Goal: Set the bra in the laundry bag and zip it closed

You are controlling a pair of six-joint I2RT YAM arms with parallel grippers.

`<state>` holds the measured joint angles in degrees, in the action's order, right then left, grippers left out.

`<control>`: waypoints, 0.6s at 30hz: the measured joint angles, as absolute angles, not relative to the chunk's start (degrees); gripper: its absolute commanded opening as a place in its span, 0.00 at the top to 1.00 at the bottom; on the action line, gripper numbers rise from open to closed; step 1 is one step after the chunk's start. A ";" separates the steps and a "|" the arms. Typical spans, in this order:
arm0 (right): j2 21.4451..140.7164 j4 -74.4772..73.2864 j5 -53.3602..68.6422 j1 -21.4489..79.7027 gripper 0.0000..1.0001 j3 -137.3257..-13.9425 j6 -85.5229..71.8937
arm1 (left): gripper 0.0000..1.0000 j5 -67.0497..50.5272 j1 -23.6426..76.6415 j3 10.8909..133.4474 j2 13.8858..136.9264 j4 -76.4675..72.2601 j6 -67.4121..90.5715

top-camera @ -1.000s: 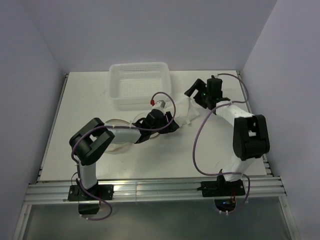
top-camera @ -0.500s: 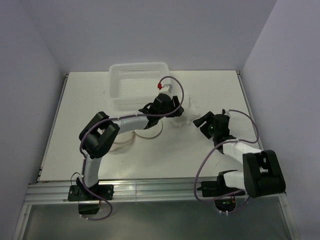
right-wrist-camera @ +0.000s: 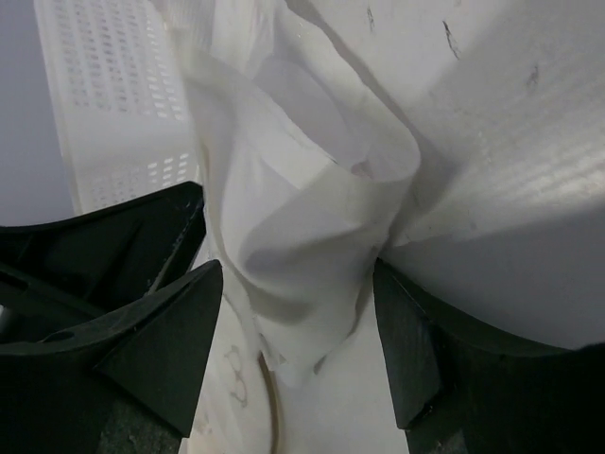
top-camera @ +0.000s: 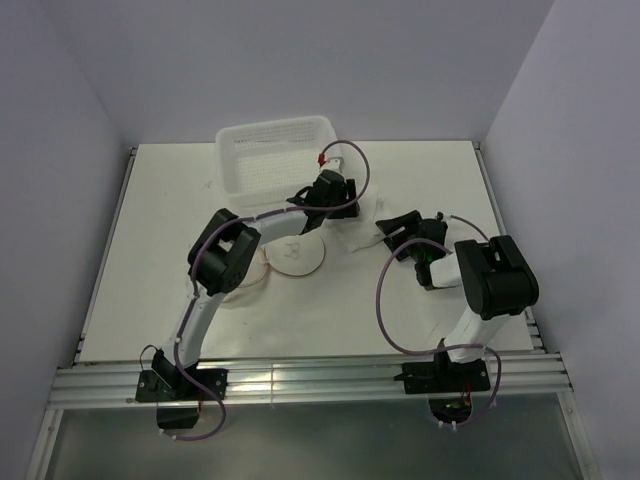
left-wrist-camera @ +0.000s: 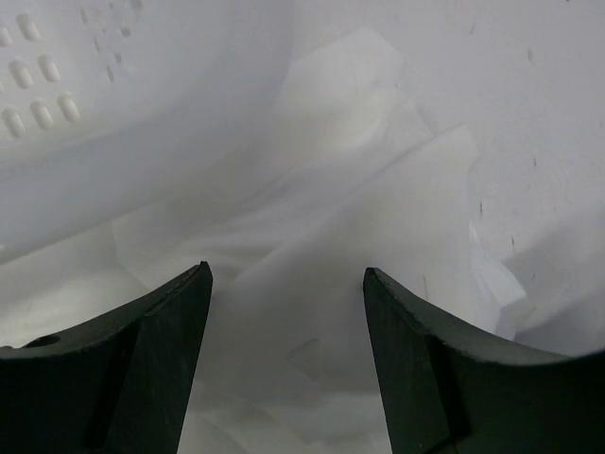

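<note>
The white bra [top-camera: 358, 238] lies crumpled on the table, right of the basket's near corner. My left gripper [top-camera: 335, 208] hangs open just over its left end; in the left wrist view the folded fabric [left-wrist-camera: 340, 246] fills the gap between the dark fingers [left-wrist-camera: 151, 359]. My right gripper [top-camera: 388, 236] comes in from the right, open, its jaws either side of a raised fold of the bra [right-wrist-camera: 302, 218]. The round beige laundry bag [top-camera: 296, 256] lies flat beside the bra, and its rim [right-wrist-camera: 271, 407] shows in the right wrist view.
A white perforated basket [top-camera: 270, 165] stands at the back of the table, close to the left gripper, and shows in both wrist views [left-wrist-camera: 57, 85] [right-wrist-camera: 113, 85]. Purple cables loop over both arms. Walls close in the table on three sides.
The left arm reached farther toward the basket and its jaws widened. The right arm swung from the back right down to the table and closed in on the bra from the right.
</note>
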<state>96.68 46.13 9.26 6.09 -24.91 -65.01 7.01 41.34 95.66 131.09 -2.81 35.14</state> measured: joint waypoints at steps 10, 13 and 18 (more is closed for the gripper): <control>102.21 47.27 8.19 6.24 0.96 -27.88 -68.01 | 0.32 5.30 40.56 96.25 132.38 -4.08 35.24; 99.50 45.36 7.79 6.24 1.00 -27.00 -65.98 | 0.30 3.62 40.45 91.20 129.43 -6.24 36.40; 81.36 31.75 5.69 6.35 1.00 -26.15 -56.51 | 0.27 1.10 41.52 80.34 120.27 -8.67 38.04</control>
<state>81.36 31.75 5.69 6.35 -26.15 -56.51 1.10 41.52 80.34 120.27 -8.67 38.04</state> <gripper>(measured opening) 0.028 0.719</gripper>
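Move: Just ahead and to the left of the open right hand lies the white bra, its middle about 3 cm farther out, 6 cm left and 2 cm lower, its nearest fold rising between the fingers. The basket is some 19 cm ahead and 26 cm left of that hand, the round laundry bag about 8 cm back and 28 cm left. From the open left hand, the bra's middle is roughly 4 cm back, 3 cm right and 3 cm below. Easing forward and down a centimetre or so, the right hand shuts its fingers fully, pinching the near right edge of the bra, then lifts it about 6 cm while drawing back some 2 cm and tilting slightly. The left hand, open and empty throughout, noses forward about 1 cm, then draws back some 6 cm and rises about 2. ##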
